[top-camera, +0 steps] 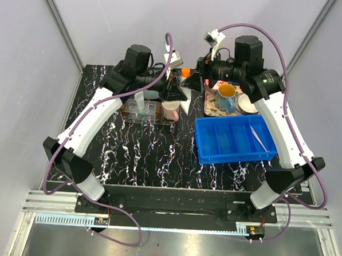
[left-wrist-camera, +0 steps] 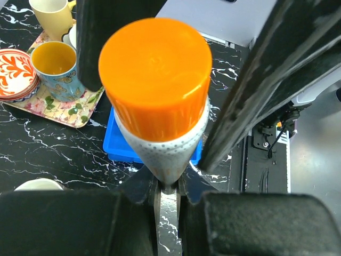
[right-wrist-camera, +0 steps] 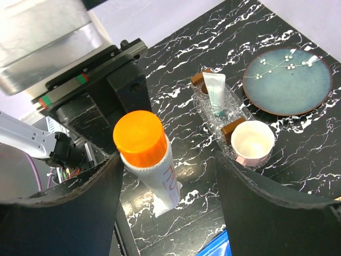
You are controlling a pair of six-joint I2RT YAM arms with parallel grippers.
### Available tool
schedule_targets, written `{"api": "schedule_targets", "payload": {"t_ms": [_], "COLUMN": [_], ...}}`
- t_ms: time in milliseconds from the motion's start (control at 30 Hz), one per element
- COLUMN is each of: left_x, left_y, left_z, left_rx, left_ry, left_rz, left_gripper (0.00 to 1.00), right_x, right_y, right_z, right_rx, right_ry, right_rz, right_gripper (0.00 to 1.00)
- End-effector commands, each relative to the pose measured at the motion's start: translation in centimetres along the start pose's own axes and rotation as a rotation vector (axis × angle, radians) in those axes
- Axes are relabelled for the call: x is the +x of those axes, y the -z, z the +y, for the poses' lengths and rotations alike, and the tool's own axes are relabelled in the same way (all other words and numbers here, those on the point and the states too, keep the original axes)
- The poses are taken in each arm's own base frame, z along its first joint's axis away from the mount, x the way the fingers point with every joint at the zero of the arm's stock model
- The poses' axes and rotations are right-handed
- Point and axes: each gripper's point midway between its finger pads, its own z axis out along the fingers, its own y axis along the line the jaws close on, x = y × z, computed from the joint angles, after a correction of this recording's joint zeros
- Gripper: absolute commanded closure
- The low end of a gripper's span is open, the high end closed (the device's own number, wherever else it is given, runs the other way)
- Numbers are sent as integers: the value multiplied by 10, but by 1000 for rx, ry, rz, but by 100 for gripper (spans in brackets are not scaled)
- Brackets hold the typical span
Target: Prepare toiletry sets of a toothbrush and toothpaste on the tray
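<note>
A white toothpaste tube with an orange cap point(left-wrist-camera: 154, 69) stands cap-up, and my left gripper point(left-wrist-camera: 169, 184) is shut on its flat tail. My right gripper point(right-wrist-camera: 168, 160) is open around the same tube point(right-wrist-camera: 144, 144), with its fingers point(right-wrist-camera: 69, 213) apart from the tube on either side. From above, the orange cap point(top-camera: 186, 72) sits between the two grippers at the back middle. The clear tray point(right-wrist-camera: 234, 109) holds a teal-marked toothpaste tube point(right-wrist-camera: 215, 93) and a pink mug point(right-wrist-camera: 252, 141). A pale-pink toothbrush point(top-camera: 257, 138) lies in the blue bin point(top-camera: 216, 147).
A patterned tray point(left-wrist-camera: 69, 114) at the back right carries a blue butterfly mug point(left-wrist-camera: 56, 69), a yellow mug point(left-wrist-camera: 50, 16) and an orange-patterned dish point(left-wrist-camera: 16, 72). A blue-green plate point(right-wrist-camera: 287, 80) lies beside the clear tray. Walls close in on the table's sides.
</note>
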Motion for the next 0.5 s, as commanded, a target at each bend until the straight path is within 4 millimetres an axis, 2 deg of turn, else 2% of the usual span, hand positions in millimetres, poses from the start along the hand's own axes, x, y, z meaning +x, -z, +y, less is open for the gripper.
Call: {"api": "schedule_targets", "payload": {"t_ms": [0, 33, 133, 167, 200, 267, 300, 333, 400, 433, 467], "left_x": [-20, -19, -15, -15, -14, -13, -15, -15, -17, -15, -19], "left_y": [3, 3, 1, 1, 1, 0, 1, 3, 4, 4, 8], "left_z": [0, -1, 2, 2, 3, 4, 4, 3, 2, 1, -1], "left_rx": [-26, -26, -34, -36, -40, -41, -45, -45, -45, -43, -52], "left_ry": [-82, -83, -86, -88, -92, -97, -110, -115, -126, -121, -128], "left_rz": [-31, -28, -16, -15, -13, -10, -12, -14, -21, -22, -39], "left_gripper": [100, 100, 100, 100, 100, 93, 87, 71, 52, 34, 29], "right_x": [-7, -7, -5, -7, -6, -8, -10, -11, -16, -20, -27], "right_y": [-6, -7, -10, -10, -10, -8, -6, -4, 0, 3, 7], "right_z": [1, 1, 4, 7, 6, 5, 4, 4, 0, 0, -2], "right_rx": [2, -1, -21, -28, -27, -10, -1, 8, 51, 64, 89], "right_ry": [39, 41, 41, 46, 45, 53, 63, 69, 84, 90, 99], "right_rz": [-9, -9, -5, -8, -6, -11, -14, -18, -32, -41, -59], "right_gripper": [28, 30, 49, 67, 74, 87, 95, 100, 100, 100, 100]}}
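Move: The orange-capped toothpaste stands cap up, pinched in the left hand's fingertips. Its middle lies about 4 cm below the right hand, 2 cm to its left and 1 cm back, between its open fingers. Down on the table, some 36 cm below the right hand, the pink mug is about 14 cm ahead and 8 cm left, the clear rack 15 cm ahead and 16 cm left, and the blue tray 3 cm ahead and 19 cm right. The toothpaste is passed from hand to hand. The right hand sinks about 2 cm, easing a centimetre left onto the tube, and its fingers shut from wide open, pinching it just below the orange cap. The left hand, holding on, sinks about 1 cm, then stays in place and opens its fingers past half to let go. ##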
